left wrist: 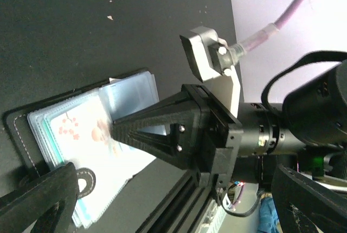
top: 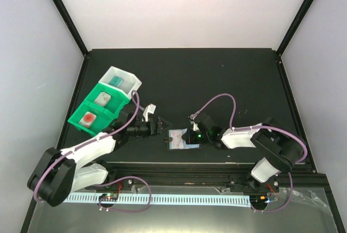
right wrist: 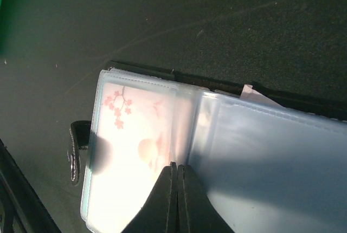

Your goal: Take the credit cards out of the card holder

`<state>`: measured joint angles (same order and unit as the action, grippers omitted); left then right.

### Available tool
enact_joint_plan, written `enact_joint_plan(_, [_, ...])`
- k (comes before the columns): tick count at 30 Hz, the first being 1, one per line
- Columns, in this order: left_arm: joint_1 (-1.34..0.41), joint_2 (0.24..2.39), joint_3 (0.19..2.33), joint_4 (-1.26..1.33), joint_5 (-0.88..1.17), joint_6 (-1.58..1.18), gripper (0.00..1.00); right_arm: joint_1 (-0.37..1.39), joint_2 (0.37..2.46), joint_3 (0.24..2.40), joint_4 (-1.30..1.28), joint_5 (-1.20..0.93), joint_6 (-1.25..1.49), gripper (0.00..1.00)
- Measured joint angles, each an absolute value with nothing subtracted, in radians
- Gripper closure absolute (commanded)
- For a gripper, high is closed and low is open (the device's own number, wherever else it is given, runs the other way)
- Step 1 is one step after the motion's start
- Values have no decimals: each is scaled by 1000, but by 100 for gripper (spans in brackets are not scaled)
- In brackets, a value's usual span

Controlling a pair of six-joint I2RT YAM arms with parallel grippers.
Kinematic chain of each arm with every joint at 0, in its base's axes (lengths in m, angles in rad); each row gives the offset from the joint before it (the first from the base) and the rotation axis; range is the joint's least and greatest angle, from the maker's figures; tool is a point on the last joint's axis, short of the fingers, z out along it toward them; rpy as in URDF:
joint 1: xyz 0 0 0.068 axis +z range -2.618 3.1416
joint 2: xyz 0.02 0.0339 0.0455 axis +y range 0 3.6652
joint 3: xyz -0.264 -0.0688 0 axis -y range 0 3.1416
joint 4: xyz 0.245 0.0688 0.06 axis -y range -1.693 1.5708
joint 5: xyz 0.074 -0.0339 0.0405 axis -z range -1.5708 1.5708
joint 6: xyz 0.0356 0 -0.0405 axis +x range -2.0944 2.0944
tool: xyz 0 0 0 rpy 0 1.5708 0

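The card holder [top: 180, 141] lies open on the black table between both arms, clear pockets [right wrist: 260, 151] facing up. One pocket holds a pale credit card [right wrist: 135, 130] printed with pink blossoms, also seen in the left wrist view [left wrist: 76, 130]. My right gripper [right wrist: 177, 169] is shut, its tips resting on the pockets at the fold; nothing shows between the tips. My left gripper [top: 165, 126] hovers open just left of the holder, empty. Three credit cards lie in the bins: teal [top: 116, 81], pale [top: 102, 98], red-marked [top: 88, 118].
A green bin [top: 81, 108] with a white bin [top: 130, 78] against it stands at the back left, behind the left arm. A metal rail [top: 179, 168] runs along the table's near edge. The holder's snap strap [right wrist: 76, 151] sticks out on its left side.
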<state>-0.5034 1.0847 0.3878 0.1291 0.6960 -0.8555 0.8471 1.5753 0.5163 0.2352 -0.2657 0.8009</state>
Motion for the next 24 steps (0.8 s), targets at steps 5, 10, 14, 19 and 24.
enact_joint_plan(5, [-513,1214,377,276,695,-893,1,847,1575,508,255,-267,817,99])
enact_joint_plan(10, [-519,1312,377,360,695,-907,1,847,1575,501,266,-266,822,99])
enact_joint_plan(14, [-524,1373,377,411,695,-921,1,847,1575,497,274,-265,822,99])
enact_joint_plan(19, [-540,1417,377,461,692,-932,1,847,1575,495,277,-265,822,99])
enact_joint_plan(24, [-566,1467,377,489,687,-945,1,847,1573,495,276,-261,822,99])
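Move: The card holder lies open between the hands. From the left hand, the middle of its left card pocket is about 7 cm to the right, 1 cm back and 11 cm below. The closing strap sits on the near side of that pocket, 3 cm right and 1 cm back of this hand. The bluish right pocket is 13 cm right and 1 cm back. From the right hand, the card pocket's middle is about 3 cm left, 1 cm back and just below. The right hand keeps its shut fingertips on the card pocket close to the spine and stays put. Wide open, the left hand sinks about 5 cm towards the pocket's outer edge beside the strap, going some 3 cm right as it does; it also edges a little forward before easing slightly back. ##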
